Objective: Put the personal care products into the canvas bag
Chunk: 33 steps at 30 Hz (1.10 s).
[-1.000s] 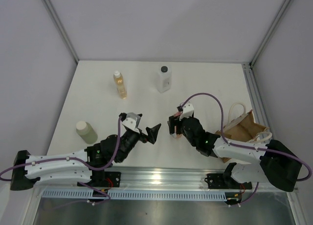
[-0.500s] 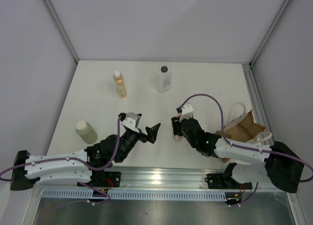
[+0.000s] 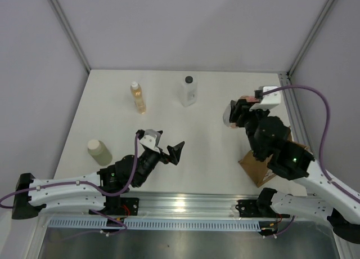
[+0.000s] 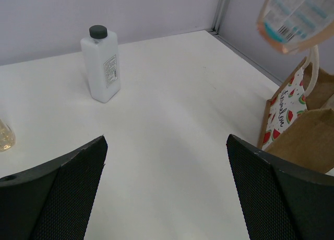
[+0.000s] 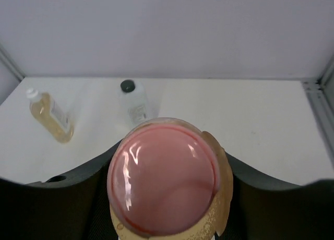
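Note:
My right gripper (image 3: 239,108) is shut on the orange bottle with the pink cap (image 5: 164,177), held in the air just behind the canvas bag (image 3: 254,164). My arm hides most of the bag from above. The left wrist view shows the bag (image 4: 300,128) standing open, with the held orange bottle (image 4: 296,15) above it. On the table stand the amber bottle (image 3: 138,97), the clear black-capped bottle (image 3: 188,91) and the pale-green cylinder (image 3: 99,152). My left gripper (image 3: 169,152) is open and holds nothing, well above the table's near middle.
A metal rail (image 3: 289,101) runs along the table's right edge beside the bag. White walls (image 3: 185,28) close off the back and both sides. The clear bottle (image 4: 102,62) stands ahead of my left gripper (image 4: 166,140).
My right gripper closed on the orange bottle at the table's middle, then lifted it up and to the right, over toward the bag. The left arm has not moved.

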Motion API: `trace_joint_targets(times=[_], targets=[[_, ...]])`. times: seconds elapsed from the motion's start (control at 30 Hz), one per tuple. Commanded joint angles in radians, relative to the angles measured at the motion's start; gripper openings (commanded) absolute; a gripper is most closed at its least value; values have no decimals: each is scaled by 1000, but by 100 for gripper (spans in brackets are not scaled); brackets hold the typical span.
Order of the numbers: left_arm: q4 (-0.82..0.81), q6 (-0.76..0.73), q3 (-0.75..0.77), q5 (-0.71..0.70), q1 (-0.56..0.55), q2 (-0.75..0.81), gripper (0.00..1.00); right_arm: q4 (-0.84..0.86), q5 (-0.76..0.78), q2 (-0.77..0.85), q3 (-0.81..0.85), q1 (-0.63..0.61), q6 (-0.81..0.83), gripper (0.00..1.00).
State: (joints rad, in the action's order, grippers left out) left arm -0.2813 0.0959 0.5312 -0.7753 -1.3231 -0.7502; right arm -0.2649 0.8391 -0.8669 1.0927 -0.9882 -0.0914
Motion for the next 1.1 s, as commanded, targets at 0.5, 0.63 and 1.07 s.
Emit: trace_joint_targets(times=[0.5, 0.63, 1.07], targets=[[-25, 1, 21, 16, 4, 12, 99, -80, 327, 145, 110, 332, 148, 0], [-27, 2, 19, 16, 4, 12, 99, -105, 284, 155, 33, 439, 49, 0], [-12, 24, 21, 38, 4, 23, 99, -45, 52, 118, -208, 830, -197, 0]])
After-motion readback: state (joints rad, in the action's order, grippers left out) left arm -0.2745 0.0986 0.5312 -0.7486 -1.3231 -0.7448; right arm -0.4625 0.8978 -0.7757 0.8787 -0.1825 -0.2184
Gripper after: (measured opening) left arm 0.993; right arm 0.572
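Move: The canvas bag that the right hand's pink-capped bottle is bound for stands about 19 cm to this hand's right and 2 cm nearer the base, its middle some 30 cm below. The white bottle is about 22 cm ahead, 17 cm left and 29 cm down; the amber bottle about 19 cm ahead, 37 cm left, as low. From the left hand the bag is roughly 41 cm right, 5 cm ahead and 19 cm down. Swinging right by about 24 cm, the right arm carries the pink-capped bottle over to the canvas bag while turning clockwise some 50 degrees. It rises about 5 cm early on and draws back slightly before easing forward again, then sinks roughly 15 cm to the bag's mouth, the fingers tipping down a little and keeping their grip. ##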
